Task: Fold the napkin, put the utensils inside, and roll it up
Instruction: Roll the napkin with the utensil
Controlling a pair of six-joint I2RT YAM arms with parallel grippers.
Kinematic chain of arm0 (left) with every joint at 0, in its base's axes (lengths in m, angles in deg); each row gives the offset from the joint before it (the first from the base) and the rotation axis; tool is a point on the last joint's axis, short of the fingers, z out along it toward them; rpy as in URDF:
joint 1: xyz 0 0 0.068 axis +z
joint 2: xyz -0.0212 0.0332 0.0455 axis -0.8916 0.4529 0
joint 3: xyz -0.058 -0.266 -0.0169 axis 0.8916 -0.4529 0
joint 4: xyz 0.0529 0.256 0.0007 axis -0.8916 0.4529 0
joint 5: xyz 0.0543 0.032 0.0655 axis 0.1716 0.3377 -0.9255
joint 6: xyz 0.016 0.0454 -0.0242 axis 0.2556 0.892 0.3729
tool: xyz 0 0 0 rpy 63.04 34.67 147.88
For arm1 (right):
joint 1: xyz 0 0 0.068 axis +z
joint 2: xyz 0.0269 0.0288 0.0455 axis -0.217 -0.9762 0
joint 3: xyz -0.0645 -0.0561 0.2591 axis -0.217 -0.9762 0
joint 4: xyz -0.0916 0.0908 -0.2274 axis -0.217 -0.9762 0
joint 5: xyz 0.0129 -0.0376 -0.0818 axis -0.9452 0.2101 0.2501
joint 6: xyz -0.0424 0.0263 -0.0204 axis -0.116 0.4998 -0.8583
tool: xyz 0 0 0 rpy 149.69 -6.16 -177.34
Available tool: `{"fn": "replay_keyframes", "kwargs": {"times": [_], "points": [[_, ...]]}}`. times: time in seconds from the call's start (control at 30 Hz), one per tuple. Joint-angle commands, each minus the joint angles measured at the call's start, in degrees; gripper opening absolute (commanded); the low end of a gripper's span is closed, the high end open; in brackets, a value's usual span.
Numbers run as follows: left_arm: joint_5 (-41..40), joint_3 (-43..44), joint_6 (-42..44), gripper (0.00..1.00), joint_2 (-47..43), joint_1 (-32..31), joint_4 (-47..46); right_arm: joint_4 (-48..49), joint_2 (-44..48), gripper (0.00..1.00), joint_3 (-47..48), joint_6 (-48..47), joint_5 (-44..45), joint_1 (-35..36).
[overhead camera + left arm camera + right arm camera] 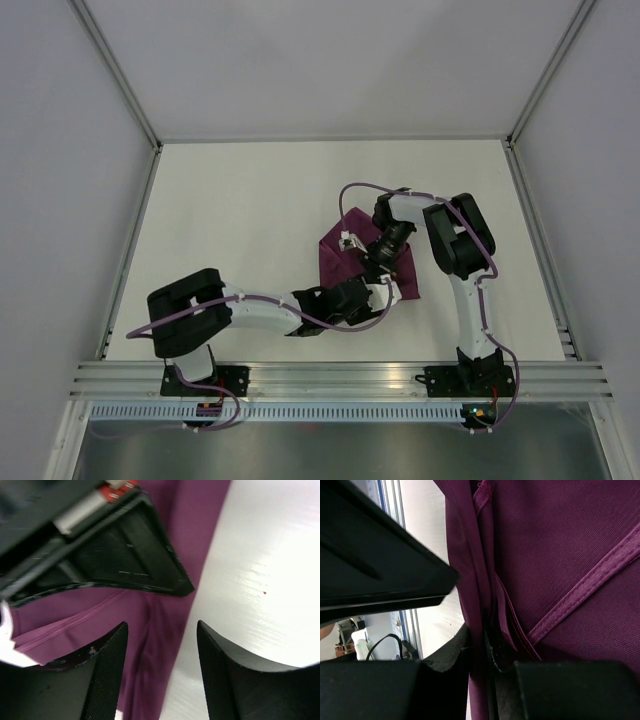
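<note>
The deep purple napkin (335,255) lies bunched and folded on the white table (240,210), a little right of centre. My right gripper (374,266) comes down on it from the far side. In the right wrist view this gripper (482,630) is shut on a gathered fold of the napkin (560,545) beside a stitched hem. My left gripper (383,296) is at the napkin's near right edge. In the left wrist view it (161,625) stands open, its fingers straddling the napkin's edge (195,525) without touching it. No utensils are in view.
An aluminium rail (340,378) runs along the near edge of the table by the arm bases. White walls close in the left, far and right sides. The two grippers are very close together, and the right one's black body (115,555) fills the left wrist view's upper left.
</note>
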Motion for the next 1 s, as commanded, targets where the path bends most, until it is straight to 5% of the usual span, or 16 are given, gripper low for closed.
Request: {"fn": "replay_keyframes", "kwargs": {"times": [0.0, 0.53, 0.77, 0.97], "points": [[0.9, 3.2, 4.5, 0.63, 2.7, -0.7, -2.8, 8.5, -3.3, 0.22, 0.4, -2.7, 6.3, -0.5], [3.0, 3.8, 6.8, 0.59, 12.1, -0.7, -4.4, 5.9, -5.8, 0.22, 3.1, -2.8, 6.0, -1.0], [5.3, 3.2, 6.3, 0.32, 13.9, -0.5, -3.3, 5.2, -6.5, 0.22, 3.9, -2.6, 6.0, -1.0], [11.2, 3.9, 5.0, 0.20, 14.2, 0.7, 0.1, 5.2, -6.3, 0.24, 4.2, -2.3, 6.1, -1.0]]}}
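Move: The napkin's rolled edge, where my left fingers will close, is about 3 cm to the right of my left hand and some 4 cm below. My right fingers, already pinching the same roll, are roughly 3 cm ahead, 4 cm right and 4 cm below; the napkin's near right corner is some 8 cm right, 2 cm back and 5 cm below. From my right hand, the left hand's spot is about 3 cm back and 1 cm left, at its height. I lower my left hand close to 4 cm onto the napkin's rolled edge beside my right fingers, most of it at the outset, then slide it about 3 cm to my right, fingers spread. Late on I close those fingers by about half and pinch the roll. My right hand keeps its grip on the roll almost in place, tilting only some 5 degrees. ##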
